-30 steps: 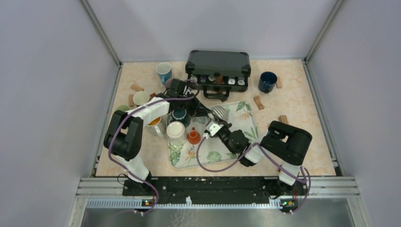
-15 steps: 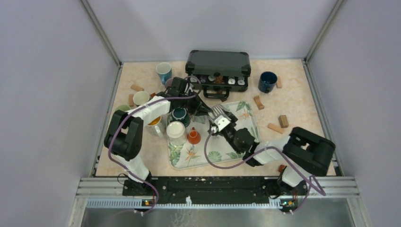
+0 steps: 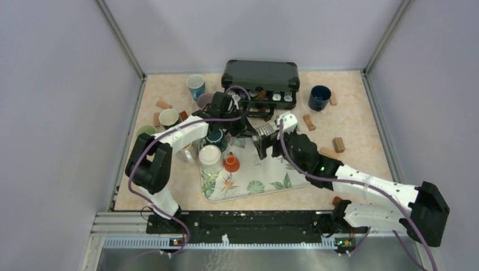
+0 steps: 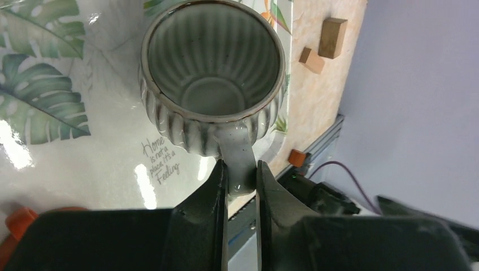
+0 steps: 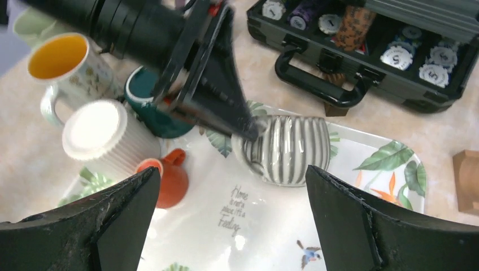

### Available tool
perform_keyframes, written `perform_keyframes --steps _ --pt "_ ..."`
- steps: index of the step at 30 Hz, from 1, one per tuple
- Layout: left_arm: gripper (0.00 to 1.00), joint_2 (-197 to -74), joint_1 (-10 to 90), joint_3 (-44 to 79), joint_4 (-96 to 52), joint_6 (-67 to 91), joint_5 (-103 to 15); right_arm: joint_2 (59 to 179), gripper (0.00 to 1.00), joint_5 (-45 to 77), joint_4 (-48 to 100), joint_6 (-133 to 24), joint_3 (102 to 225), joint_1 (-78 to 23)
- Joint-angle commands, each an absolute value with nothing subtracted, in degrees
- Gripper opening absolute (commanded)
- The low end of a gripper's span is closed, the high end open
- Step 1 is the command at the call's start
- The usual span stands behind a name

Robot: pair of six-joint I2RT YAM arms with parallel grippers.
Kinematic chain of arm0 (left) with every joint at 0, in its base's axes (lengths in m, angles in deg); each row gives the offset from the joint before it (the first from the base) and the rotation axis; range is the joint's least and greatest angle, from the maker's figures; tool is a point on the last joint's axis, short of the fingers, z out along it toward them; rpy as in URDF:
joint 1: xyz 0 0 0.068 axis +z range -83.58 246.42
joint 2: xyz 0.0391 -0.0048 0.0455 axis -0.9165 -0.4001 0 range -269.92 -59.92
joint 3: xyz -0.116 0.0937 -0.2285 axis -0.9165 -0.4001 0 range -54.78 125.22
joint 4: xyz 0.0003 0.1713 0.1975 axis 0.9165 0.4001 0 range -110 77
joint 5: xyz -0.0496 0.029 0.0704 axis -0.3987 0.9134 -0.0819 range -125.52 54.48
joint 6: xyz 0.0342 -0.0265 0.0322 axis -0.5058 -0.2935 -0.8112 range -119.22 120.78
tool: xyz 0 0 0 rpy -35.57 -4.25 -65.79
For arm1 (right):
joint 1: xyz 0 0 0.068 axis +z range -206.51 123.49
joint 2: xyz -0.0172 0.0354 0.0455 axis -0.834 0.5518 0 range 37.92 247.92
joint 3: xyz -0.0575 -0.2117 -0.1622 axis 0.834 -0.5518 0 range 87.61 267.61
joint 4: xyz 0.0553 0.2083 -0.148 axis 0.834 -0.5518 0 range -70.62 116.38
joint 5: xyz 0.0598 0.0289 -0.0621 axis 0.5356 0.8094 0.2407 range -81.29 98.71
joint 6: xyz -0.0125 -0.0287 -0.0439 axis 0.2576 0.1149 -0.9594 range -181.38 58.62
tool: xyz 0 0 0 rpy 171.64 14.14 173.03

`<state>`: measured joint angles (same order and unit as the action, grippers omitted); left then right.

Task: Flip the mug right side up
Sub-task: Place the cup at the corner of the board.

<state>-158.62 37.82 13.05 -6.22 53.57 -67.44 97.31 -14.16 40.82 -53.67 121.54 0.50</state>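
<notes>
The mug (image 4: 212, 73) is grey and ribbed and is held above the leaf-patterned tray (image 4: 73, 164), with its open mouth facing the left wrist camera. My left gripper (image 4: 242, 166) is shut on the mug's handle, one finger on each side. In the right wrist view the mug (image 5: 294, 149) shows its striped side, and the left gripper (image 5: 245, 127) reaches it from the upper left. My right gripper (image 5: 231, 169) hovers wide open above the tray (image 5: 254, 226), holding nothing. From the top camera the right gripper (image 3: 270, 141) partly covers the mug (image 3: 261, 134).
An orange jug (image 3: 230, 162), a white ribbed cup (image 3: 209, 155) and a teal mug (image 3: 214, 137) crowd the tray's left side. A black case of chips (image 3: 261, 79) stands behind it. A dark blue mug (image 3: 319, 97) and wooden blocks (image 3: 308, 122) lie to the right.
My right gripper has opened wide and moved from the tray's middle up and back over the mug, the arm stretching out. My left gripper has stayed on the handle and shifted slightly back.
</notes>
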Motion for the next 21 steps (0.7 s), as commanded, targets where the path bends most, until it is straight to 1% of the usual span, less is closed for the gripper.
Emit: perform_keyframes --steps 1,5,8,12,15,21 --pt "0.00 -154.2 35.0 14.0 -8.6 44.9 -62.4 99.5 0.99 -8.6 18.9 -37.0 133.8 -7.2" --pt "0.00 -151.9 32.1 13.2 -8.9 40.1 -58.1 100.6 0.99 -3.4 13.2 -31.5 139.0 -14.5" --pt "0.00 -150.2 29.9 12.3 -9.2 37.4 -55.1 101.8 0.99 -2.8 10.2 -30.1 142.1 -17.6" --pt "0.00 -148.3 26.7 11.6 -8.8 33.4 -50.2 103.0 0.99 -0.1 9.9 -28.2 143.7 -21.3" --pt "0.00 -146.8 24.9 10.6 -9.3 31.4 -47.7 104.6 0.99 0.6 8.9 -27.7 145.4 -23.1" --pt "0.00 -144.4 22.4 8.7 -12.5 29.4 -44.4 105.1 0.99 -1.9 7.3 -27.4 149.1 -23.4"
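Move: The left gripper already pinches the striped mug's handle, the mug's body about 5 cm to its right and 2 cm ahead. The board lies some 13 cm below: its near right corner about 14 cm back and 19 cm right, its far right corner 10 cm ahead and 15 cm right; the red cup is 9 cm back and 9 cm left. From the open right gripper the mug is about 8 cm ahead, 2 cm left and 8 cm lower. Keep the left gripper shut on the handle, roll the wrist some 30 degrees clockwise as seen looking along its fingers, and carry the mug back about 5 cm and slightly right, almost level above the board. Meanwhile swing the empty, wide-open right gripper forward and right, about 7 cm each way, rising first and then sinking a little, turning clockwise and tipping its fingers down, to end on the mug's right. ##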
